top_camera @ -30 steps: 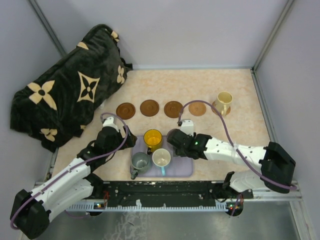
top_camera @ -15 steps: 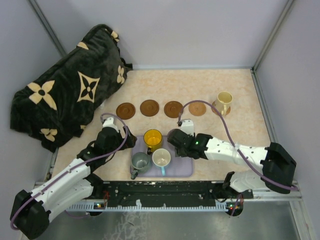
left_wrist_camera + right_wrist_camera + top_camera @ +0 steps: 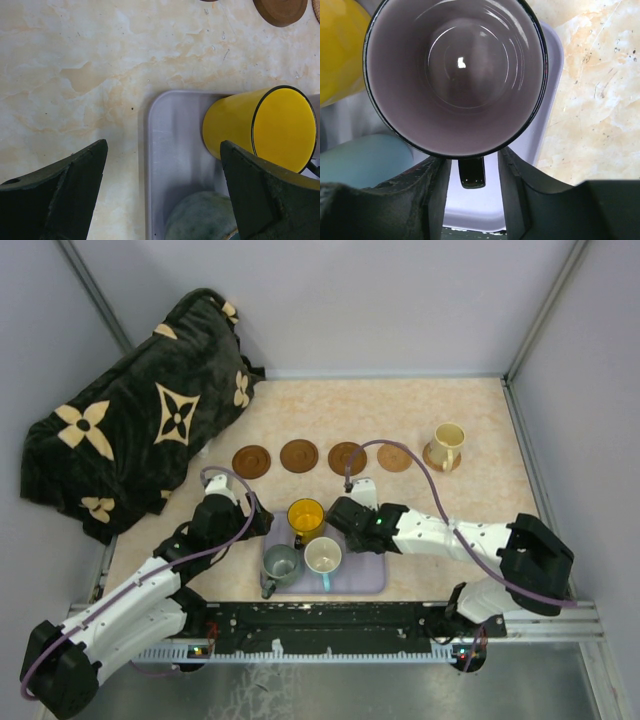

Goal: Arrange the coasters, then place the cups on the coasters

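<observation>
Four bare coasters (image 3: 298, 455) lie in a row behind the lavender tray (image 3: 365, 575). A fifth, at the right end, carries the beige cup (image 3: 446, 445). On the tray stand the yellow cup (image 3: 305, 515), the grey-green cup (image 3: 281, 565) and the cream-and-blue cup (image 3: 323, 557). In the right wrist view the purple-grey cup (image 3: 455, 70) is seen from above. My right gripper (image 3: 474, 159) straddles its dark handle (image 3: 471, 172), open, with a gap on each side. My left gripper (image 3: 164, 145) is wide open over the tray's left rim (image 3: 150, 150), beside the yellow cup (image 3: 260, 130).
A dark patterned blanket (image 3: 130, 420) is heaped at the back left. Grey walls close in the tabletop on three sides. The grey-green cup (image 3: 200, 220) sits just under the left fingers. Parts of more than one coaster show at the top of the left wrist view.
</observation>
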Tool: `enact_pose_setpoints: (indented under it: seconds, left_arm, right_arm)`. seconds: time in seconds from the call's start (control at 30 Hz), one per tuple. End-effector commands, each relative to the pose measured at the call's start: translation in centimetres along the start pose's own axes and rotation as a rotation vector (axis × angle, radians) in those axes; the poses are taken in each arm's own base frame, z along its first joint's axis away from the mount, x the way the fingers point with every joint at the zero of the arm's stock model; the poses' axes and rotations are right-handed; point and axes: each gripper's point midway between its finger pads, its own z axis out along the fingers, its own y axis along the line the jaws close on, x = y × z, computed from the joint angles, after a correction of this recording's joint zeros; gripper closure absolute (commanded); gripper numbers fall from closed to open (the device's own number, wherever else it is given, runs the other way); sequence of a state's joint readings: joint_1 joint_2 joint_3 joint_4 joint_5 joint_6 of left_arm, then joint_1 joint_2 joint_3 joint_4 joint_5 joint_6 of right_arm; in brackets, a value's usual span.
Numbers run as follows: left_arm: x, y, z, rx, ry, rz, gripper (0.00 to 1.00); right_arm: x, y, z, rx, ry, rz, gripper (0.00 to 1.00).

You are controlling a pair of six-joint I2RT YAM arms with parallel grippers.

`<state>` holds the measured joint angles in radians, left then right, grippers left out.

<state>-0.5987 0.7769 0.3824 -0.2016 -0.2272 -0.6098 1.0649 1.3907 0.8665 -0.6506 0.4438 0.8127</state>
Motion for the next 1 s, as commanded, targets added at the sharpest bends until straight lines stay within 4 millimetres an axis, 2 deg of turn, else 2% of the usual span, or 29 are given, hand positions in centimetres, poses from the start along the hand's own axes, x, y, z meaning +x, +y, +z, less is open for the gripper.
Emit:
enact_pose_setpoints:
  seconds: [0.0, 0.2, 0.3, 0.4, 0.63, 0.97]
  left_arm:
    - [-0.2, 0.1, 0.0, 0.0, -0.017, 0.002, 0.0]
    - [-0.1, 0.1, 0.0, 0.0, -0.014, -0.002, 0.0]
    - [0.1, 0.2, 0.0, -0.003, -0.011, -0.003, 0.0]
    - [0.2, 0.2, 0.1, -0.002, -0.01, -0.005, 0.0]
    - [0.0, 0.1, 0.0, 0.004, -0.014, -0.009, 0.0]
    - [-0.7, -0.1, -0.1, 0.005, -0.037, -0.006, 0.0]
  right_arm:
    - [-1.8, 1.6, -0.4, -0.034, -0.052, 0.01, 0.63]
    - [-1.2, 1.1, 0.1, -0.021, -0.048, -0.002, 0.77]
    - [-1.0, 1.0, 0.1, -0.021, -0.044, -0.008, 0.86]
    - [-1.0, 1.0, 0.1, -0.028, -0.049, -0.009, 1.0]
    - [-2.4, 0.9, -0.8, -0.039, -0.106, -0.012, 1.0]
    - [-8.5, 0.0, -4.4, -0.003, -0.309, -0.017, 1.0]
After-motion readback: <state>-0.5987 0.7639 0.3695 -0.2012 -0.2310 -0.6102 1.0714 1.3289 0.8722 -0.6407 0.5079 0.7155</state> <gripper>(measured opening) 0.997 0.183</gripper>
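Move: The purple cup's handle already stands between the right hand's open fingers, with the cup's middle about 6 cm ahead, 1 cm to the left and roughly level in height. The yellow cup lies some 10 cm left and 5 cm ahead; the white cup about 6 cm left and 2 cm back. The nearest dark coaster is about 16 cm ahead, 1 cm left and 4 cm lower. From the left hand, the purple cup is roughly 19 cm right, level fore and aft, and 3 cm lower. The purple cup's handle is pinched from both sides as the right fingers close on it, the hand staying almost in place at the near side of the cup. Keeping that grip, the hand then starts upward out of the tray, about 2 cm and gathering speed, easing some 1 cm forward while the fingertips tip up by around 5 degrees. ##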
